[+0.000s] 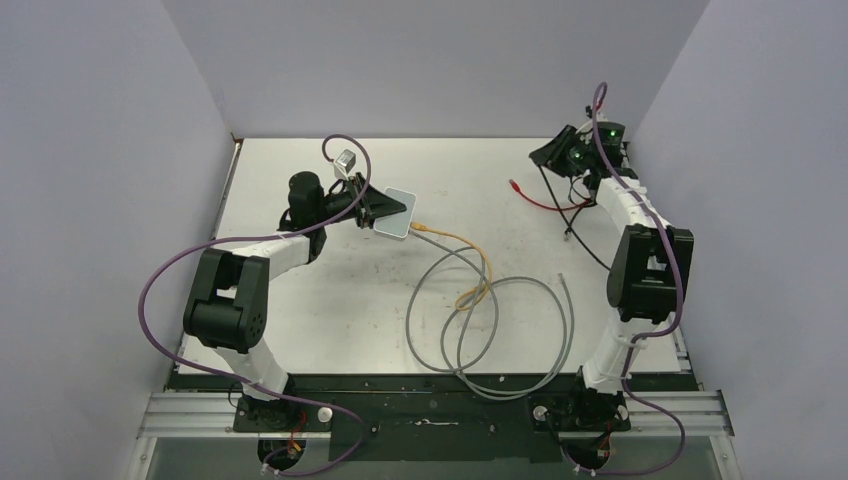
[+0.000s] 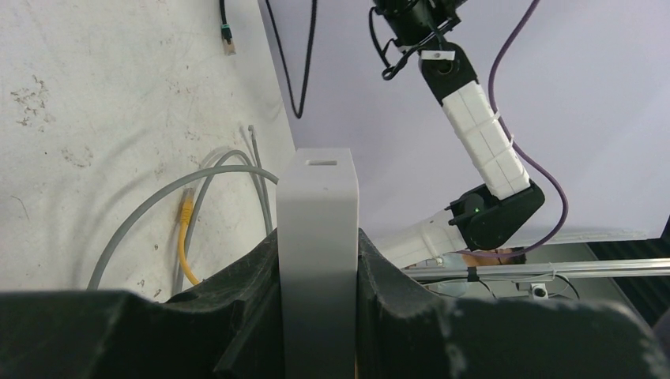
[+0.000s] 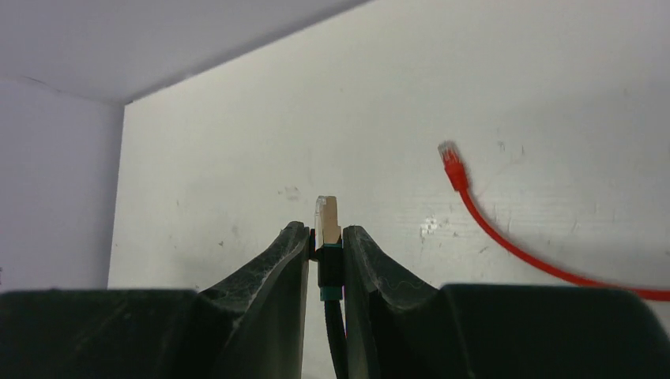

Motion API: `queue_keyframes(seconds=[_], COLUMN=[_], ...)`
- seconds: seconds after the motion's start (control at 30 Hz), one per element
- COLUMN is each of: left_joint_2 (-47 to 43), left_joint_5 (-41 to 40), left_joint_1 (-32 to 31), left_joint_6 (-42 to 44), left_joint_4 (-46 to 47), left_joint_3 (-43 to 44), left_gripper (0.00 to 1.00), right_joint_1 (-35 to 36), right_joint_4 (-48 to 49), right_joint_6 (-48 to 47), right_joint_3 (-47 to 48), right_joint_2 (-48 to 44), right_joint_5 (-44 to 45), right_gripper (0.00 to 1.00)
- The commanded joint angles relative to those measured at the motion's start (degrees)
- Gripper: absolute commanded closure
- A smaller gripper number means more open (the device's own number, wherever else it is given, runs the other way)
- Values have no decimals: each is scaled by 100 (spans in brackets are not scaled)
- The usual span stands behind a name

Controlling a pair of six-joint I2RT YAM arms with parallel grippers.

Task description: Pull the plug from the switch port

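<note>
The switch (image 1: 399, 211), a flat light-grey box, is held off the table at the back centre-left, clamped edge-on in my left gripper (image 1: 385, 212). In the left wrist view both black fingers press on the switch (image 2: 318, 229). A yellow cable's plug (image 1: 421, 229) lies loose on the table, below the held switch. My right gripper (image 1: 550, 155) is far off at the back right, shut on the clear plug (image 3: 327, 217) of a black cable, well apart from the switch.
Grey cable (image 1: 500, 330) and yellow cable (image 1: 478, 268) lie looped on the table's middle. A red cable (image 1: 535, 198) and loose black cable (image 1: 580, 225) lie at the back right, below the right gripper. Walls close in the table on three sides.
</note>
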Motion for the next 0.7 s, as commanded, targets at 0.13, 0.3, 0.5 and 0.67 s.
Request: queue_keyframes(seconds=[0.13, 0.3, 0.5, 0.67], left_joint_2=[24, -29, -124, -147], left_joint_5=[114, 87, 46, 28], left_joint_1=[-28, -25, -21, -16], left_joint_6=[-139, -140, -139, -123], left_joint_4=[501, 500, 477, 415], left_joint_3=[146, 123, 33, 38], left_gripper=[100, 100, 100, 100], right_joint_1=[278, 466, 510, 510], right_joint_4=[867, 591, 207, 86], right_joint_6=[-68, -166, -232, -29], right_joint_3=[-136, 934, 2194, 3200], right_joint_2=[278, 1151, 1970, 2511], right_joint_5=[207, 214, 291, 315], right_gripper=[95, 95, 95, 95])
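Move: The right hand, holding the black plug, is over the far right of the table. The bare strip it heads for is roughly 9 cm ahead, 4 cm left and 10 cm below. The loose red plug lies some 2 cm back and 3 cm left, at the same depth. The black cable's other plug lies about 19 cm back and 12 cm right, also below. From the left hand, that strip is about 26 cm ahead, 33 cm right and 11 cm down. Down first, about 4 cm and easing slightly back, then forward some 10 cm with little more sinking: the right hand carries the black plug past the red plug towards the bare strip by the far edge, drifting 4 cm left throughout. The fingers keep their pinch on the plug and the wrist hardly turns, the black cable trailing behind. ##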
